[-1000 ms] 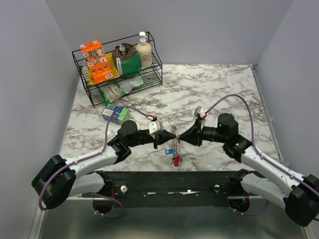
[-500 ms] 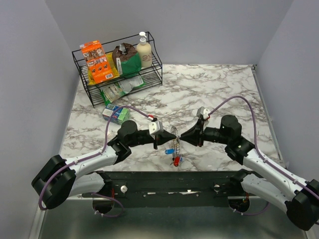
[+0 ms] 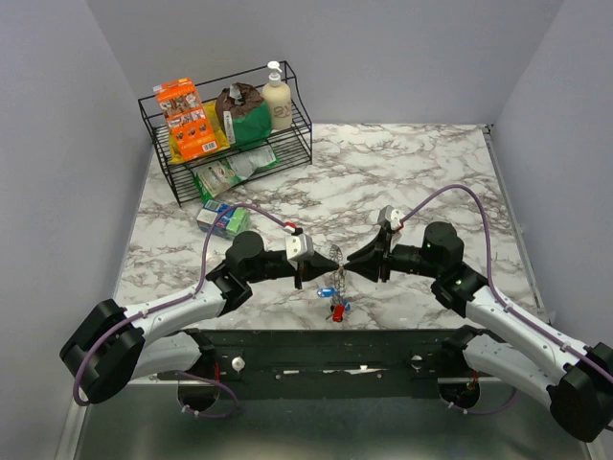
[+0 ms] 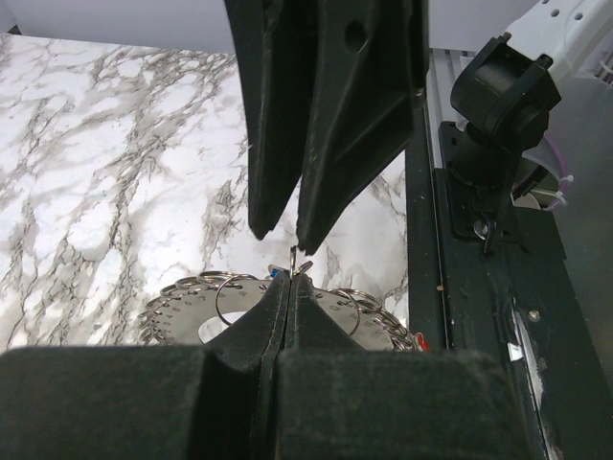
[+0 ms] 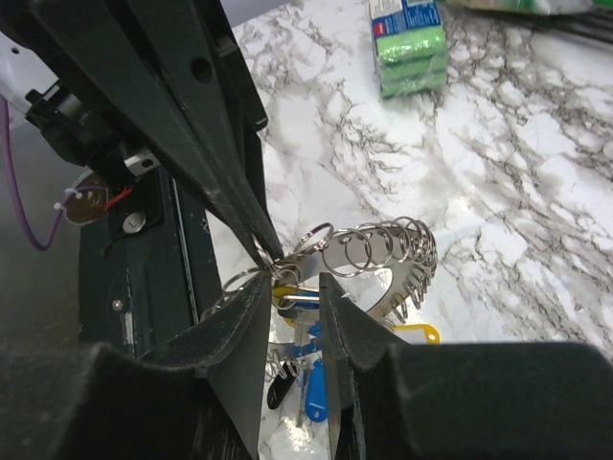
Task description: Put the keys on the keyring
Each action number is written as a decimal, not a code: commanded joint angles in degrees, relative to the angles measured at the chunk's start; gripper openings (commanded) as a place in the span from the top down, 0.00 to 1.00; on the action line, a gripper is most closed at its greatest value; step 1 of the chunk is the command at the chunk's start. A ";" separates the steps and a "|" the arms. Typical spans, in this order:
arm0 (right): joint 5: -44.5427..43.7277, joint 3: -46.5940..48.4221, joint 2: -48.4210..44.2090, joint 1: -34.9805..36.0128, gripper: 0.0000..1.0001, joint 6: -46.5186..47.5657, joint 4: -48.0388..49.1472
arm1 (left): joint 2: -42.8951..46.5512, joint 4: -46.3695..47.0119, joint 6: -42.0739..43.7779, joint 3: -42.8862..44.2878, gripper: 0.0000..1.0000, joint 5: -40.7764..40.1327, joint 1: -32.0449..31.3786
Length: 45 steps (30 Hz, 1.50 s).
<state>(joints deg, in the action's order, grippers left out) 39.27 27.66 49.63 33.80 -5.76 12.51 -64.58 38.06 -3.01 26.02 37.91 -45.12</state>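
Observation:
The keyring (image 3: 333, 255), a silver band strung with many small wire rings, hangs above the marble between both grippers. My left gripper (image 3: 319, 271) is shut, pinching one small ring at the keyring's (image 4: 192, 299) near edge; its tips (image 4: 290, 280) meet with no gap. My right gripper (image 3: 351, 259) faces it from the right, its jaws apart on either side of the ring cluster (image 5: 292, 283). Keys dangle below the keyring (image 5: 383, 251): a blue one (image 5: 316, 398), a yellow-headed one (image 5: 414, 333) and a dark one (image 5: 278, 388). From above, blue (image 3: 329, 290) and red (image 3: 338, 311) keys show.
A black wire rack (image 3: 177, 177) with boxes, a bag and a bottle stands at the back left. A green sponge pack (image 3: 223, 219) lies in front of it, also at the top of the right wrist view (image 5: 407, 38). The black mounting plate (image 3: 326, 350) runs along the near edge.
The right gripper's jaws have spread apart. The left gripper has stayed shut on the keyring and edged a little to the right.

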 commanded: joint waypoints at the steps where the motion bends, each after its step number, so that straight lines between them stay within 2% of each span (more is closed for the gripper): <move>1: 2.04 -0.24 1.53 0.39 0.65 0.22 3.13 | 1.91 3.42 0.10 2.10 1.00 1.82 -0.31; 22: 4.24 -1.56 5.31 0.39 0.67 -0.92 6.30 | 1.74 4.74 -0.34 1.84 1.00 2.43 -0.23; 32: -1.99 -1.12 -1.72 0.30 0.62 -1.09 3.05 | 2.35 2.98 0.63 1.93 1.00 1.55 -0.23; 38: -4.99 -3.30 -6.90 0.30 0.46 -1.97 4.27 | 2.61 2.37 0.72 1.84 1.00 1.20 -0.31; 45: -8.50 -7.00 -12.09 0.30 0.15 -3.12 7.17 | 3.14 1.67 1.16 1.66 1.00 0.94 -0.23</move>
<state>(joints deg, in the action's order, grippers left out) 34.48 22.76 40.12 33.80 -8.27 17.10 -63.07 37.58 -2.83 26.26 38.41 -45.12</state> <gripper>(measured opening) 0.774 0.009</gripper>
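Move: The yellow key's small ring, still held at the left fingertips, lies about 2 cm to the right hand's left and 1 cm back, about 1 cm below, close to its part-open fingers. The metal loop with coils hangs with its middle roughly 5 cm below the right hand and 2 cm left; a blue key is some 4 cm back, 4 cm left, and the red key about 7 cm back, 2 cm left. For the left hand the small ring is right at the pads, about 1 cm to its right. The small ring with the yellow key stays pinched in the left fingers, which barely rise. The right hand, fingers part open, first dips and eases left by about 1 cm each beside it, then climbs some 4 cm and backs 2 to 3 cm right, away from the ring, fingertips tilting up slightly and fingers spreading wide. ##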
